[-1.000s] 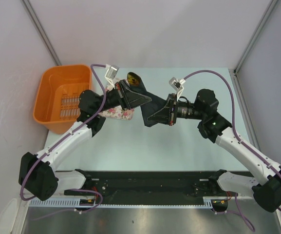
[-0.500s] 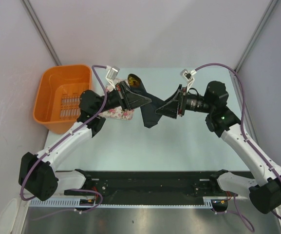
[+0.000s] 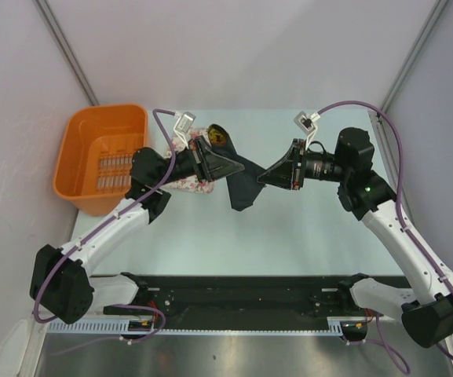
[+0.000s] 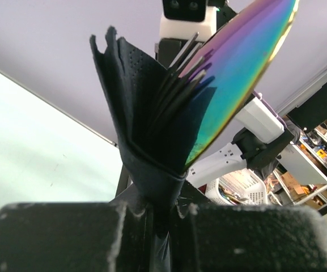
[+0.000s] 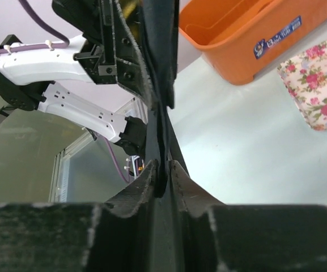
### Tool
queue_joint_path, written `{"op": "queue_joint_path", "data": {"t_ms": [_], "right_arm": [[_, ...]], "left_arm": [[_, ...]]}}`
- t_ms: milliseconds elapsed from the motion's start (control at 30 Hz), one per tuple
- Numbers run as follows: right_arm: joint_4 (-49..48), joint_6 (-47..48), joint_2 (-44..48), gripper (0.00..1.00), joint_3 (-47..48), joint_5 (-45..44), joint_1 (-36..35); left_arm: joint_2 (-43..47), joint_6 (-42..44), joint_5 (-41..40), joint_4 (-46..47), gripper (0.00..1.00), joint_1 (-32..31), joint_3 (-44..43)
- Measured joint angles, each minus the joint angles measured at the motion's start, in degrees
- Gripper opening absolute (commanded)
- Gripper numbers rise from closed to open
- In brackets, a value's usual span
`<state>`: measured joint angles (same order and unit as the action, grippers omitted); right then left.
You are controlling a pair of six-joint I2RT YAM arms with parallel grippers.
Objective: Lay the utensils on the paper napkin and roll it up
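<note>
The paper napkin [image 3: 242, 192] is a black sheet held up off the table between both arms, with its loose corner hanging down. It is wrapped around the utensils [image 3: 217, 135], whose shiny iridescent-gold head [image 4: 242, 73] and thin tines stick out of the napkin's [image 4: 135, 102] open end. My left gripper [image 3: 238, 163] is shut on the wrapped bundle, squeezed low between its pads [image 4: 162, 212]. From the right, my right gripper [image 3: 260, 177] pinches a fold of the napkin [image 5: 158, 68] between nearly closed fingertips [image 5: 162, 175].
An orange basket [image 3: 100, 157] stands at the table's left edge, also in the right wrist view [image 5: 237, 34]. A pink floral cloth [image 3: 191, 184] lies beside it, under the left arm [image 5: 322, 85]. The pale green table [image 3: 289, 228] runs on toward the arm bases.
My right gripper let go of the napkin, drew back to the right, then closed on it again nearer the napkin's right edge. The left gripper kept its hold and barely moved.
</note>
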<state>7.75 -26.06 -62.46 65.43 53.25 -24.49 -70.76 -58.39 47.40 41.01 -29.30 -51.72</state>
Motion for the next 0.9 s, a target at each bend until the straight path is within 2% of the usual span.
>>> {"op": "queue_joint_path", "data": {"t_ms": [167,233,267,300,633,900], "right_arm": [[2.86,1.29,-0.52,0.16,0.39,0.20,1.51],[3.43,1.51,-0.63,0.12,0.52,0.22,2.08],[3.69,1.62,-0.68,0.04,0.59,0.22,2.25],[3.82,1.70,-0.70,0.00,0.61,0.24,2.29],[2.45,1.33,-1.03,0.00,0.59,1.66,1.44],[2.69,7.39,-3.78,0.00,0.59,-2.43,-2.19]], "left_arm": [[0.44,0.02,1.07,-0.02,0.00,0.09,1.07],[0.61,0.07,1.44,-0.07,0.00,0.09,1.55],[0.61,0.11,1.64,-0.07,0.00,0.09,1.68],[0.61,0.13,1.90,-0.07,0.00,0.09,1.75],[0.61,-0.09,2.40,0.24,0.00,0.09,1.79],[0.61,-1.73,3.08,1.79,0.00,0.09,1.79]]}}
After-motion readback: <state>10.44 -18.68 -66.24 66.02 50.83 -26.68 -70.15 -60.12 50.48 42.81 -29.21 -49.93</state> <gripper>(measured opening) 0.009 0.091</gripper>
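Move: My left hand keeps its pinch on the napkin bundle. The loose napkin corner that my right hand closes on is right at its fingertips, about 1 cm to the left and level. From there the held middle of the bundle is about 7 cm left and 3 cm ahead, and the gold spoon bowl roughly 12 cm left, 11 ahead and a bit higher. The corner sits some 6 cm right of my left hand and 3 cm back. I shut my slightly open right fingers on the napkin's loose corner, easing about 1 cm forward, down and to the right as they close. After a small drift back I carry them left towards the bundle, dipping and going forward again, to end some 2.5 cm lower than I began. My left hand keeps its pinch and sinks and draws back about 1 cm. ##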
